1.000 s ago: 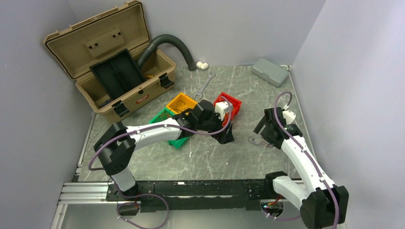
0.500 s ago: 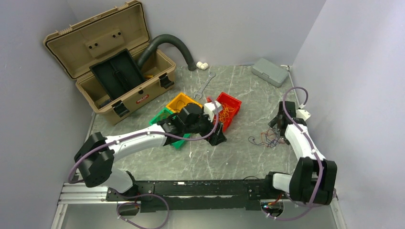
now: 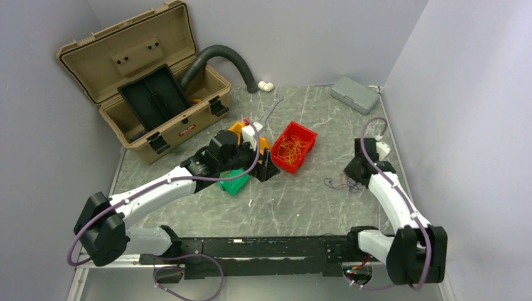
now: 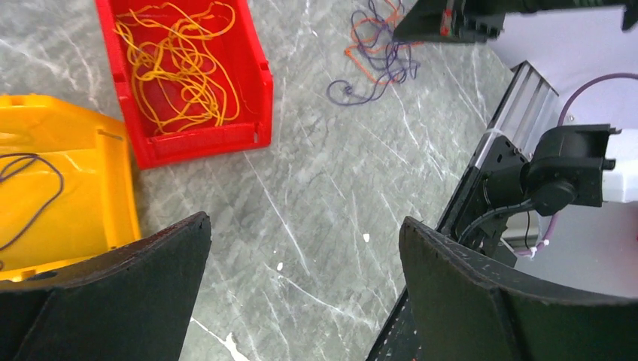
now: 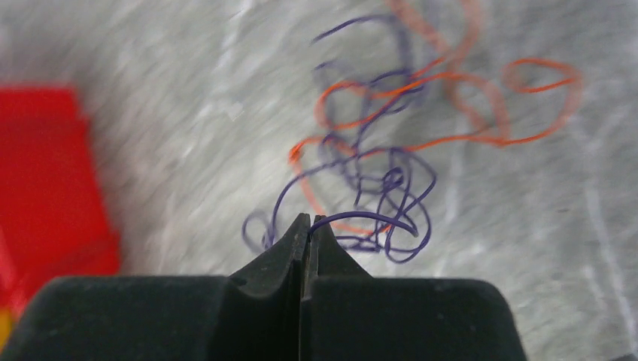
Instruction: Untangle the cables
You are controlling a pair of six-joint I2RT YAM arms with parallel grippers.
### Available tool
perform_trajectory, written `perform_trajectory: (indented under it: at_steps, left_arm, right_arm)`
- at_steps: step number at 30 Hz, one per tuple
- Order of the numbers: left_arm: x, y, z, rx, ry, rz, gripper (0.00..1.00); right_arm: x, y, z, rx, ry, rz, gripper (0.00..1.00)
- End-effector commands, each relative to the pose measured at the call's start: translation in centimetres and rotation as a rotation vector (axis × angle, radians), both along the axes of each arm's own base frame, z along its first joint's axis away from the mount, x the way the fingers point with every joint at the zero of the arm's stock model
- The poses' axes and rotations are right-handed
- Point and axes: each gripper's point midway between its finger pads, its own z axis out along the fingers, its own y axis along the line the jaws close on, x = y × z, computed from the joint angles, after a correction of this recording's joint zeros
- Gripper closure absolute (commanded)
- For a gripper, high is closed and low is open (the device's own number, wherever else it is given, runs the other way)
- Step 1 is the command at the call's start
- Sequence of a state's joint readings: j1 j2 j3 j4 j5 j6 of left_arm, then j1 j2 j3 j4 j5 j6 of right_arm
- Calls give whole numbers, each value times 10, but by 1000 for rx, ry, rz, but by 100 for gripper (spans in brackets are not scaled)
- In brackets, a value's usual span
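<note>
The loose cables (image 3: 337, 183) lie as a small purple and orange tangle (image 5: 391, 158) on the table's right side. My right gripper (image 5: 307, 222) is shut at the tangle's near edge, and a purple wire (image 5: 361, 218) comes out from between its tips. In the top view that gripper (image 3: 352, 173) sits just right of the tangle. My left gripper (image 4: 305, 222) is open over bare table with nothing between its fingers. It hangs in front of the red bin (image 4: 256, 75), which holds yellow wires (image 4: 177, 68). A yellow bin (image 4: 75, 195) holds one dark wire (image 4: 30, 188).
A green bin (image 3: 235, 183) lies under the left arm. An open tan toolbox (image 3: 144, 81) and a ribbed hose (image 3: 223, 56) stand at the back left. A wrench (image 3: 270, 113) lies behind the bins and a grey case (image 3: 354, 94) sits at the back right.
My right gripper has closed on a purple wire at the tangle. The left arm has pulled back to the left, away from the red bin, still open.
</note>
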State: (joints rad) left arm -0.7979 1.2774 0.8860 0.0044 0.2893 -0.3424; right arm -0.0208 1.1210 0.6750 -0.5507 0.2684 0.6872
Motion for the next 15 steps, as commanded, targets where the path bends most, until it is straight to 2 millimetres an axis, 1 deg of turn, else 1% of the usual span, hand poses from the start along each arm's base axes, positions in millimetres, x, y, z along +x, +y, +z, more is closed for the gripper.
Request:
perform_trajectory:
  at_steps: [1, 4, 6, 7, 9, 11, 12, 13, 14, 15]
  left_arm:
    - [5, 14, 11, -19, -31, 34, 2]
    - [6, 18, 5, -13, -16, 44, 3]
    - [5, 20, 1, -14, -4, 48, 3]
    - [4, 20, 0, -20, -2, 47, 3]
    - [3, 19, -1, -25, 8, 39, 3]
    - [2, 18, 0, -23, 13, 29, 3]
    - [2, 18, 0, -20, 16, 28, 3]
    - [2, 17, 0, -20, 15, 29, 3]
    - [2, 18, 0, -20, 15, 29, 3]
    - [2, 18, 1, -23, 15, 30, 3]
  right_arm:
    - [-18, 85, 20, 176, -36, 250, 100]
    - [-37, 150, 32, 414, -65, 402, 100]
    - [-53, 191, 46, 555, -86, 492, 100]
    - [-61, 211, 56, 604, -102, 546, 100]
    - [-74, 249, 84, 695, -163, 681, 100]
    - [-84, 273, 107, 749, -195, 776, 100]
    - [-87, 281, 116, 768, -207, 816, 100]
    - [-88, 286, 124, 772, -221, 856, 97]
    - [-88, 288, 127, 765, -226, 878, 92]
    - [-87, 286, 129, 740, -232, 894, 70]
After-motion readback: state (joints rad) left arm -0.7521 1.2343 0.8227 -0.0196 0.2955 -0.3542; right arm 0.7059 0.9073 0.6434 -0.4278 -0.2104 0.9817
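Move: The right fingers pinch a purple strand; the rest of the purple-and-orange tangle lies about 4 cm to their left, 2 cm back and 2 cm below. The bare table it is taken to is roughly 25 cm left of the right hand and 9 cm back; the red box is some 21 cm left and 10 cm ahead, the green box 44 cm left and 3 cm ahead. From the left hand that bare spot is about 6 cm back, 2 cm right and 15 cm below. The right hand keeps its shut pinch on the purple strand and sweeps fast to its left, about 26 cm, also drawing back some 9 cm and rising, to bring the tangle past the near side of the red box towards the open left gripper. On the way it turns roughly 45 degrees counter-clockwise and rolls so that its fingers swing round to point more leftward, while the left hand stays wide open and shifts only about 2 cm left. ##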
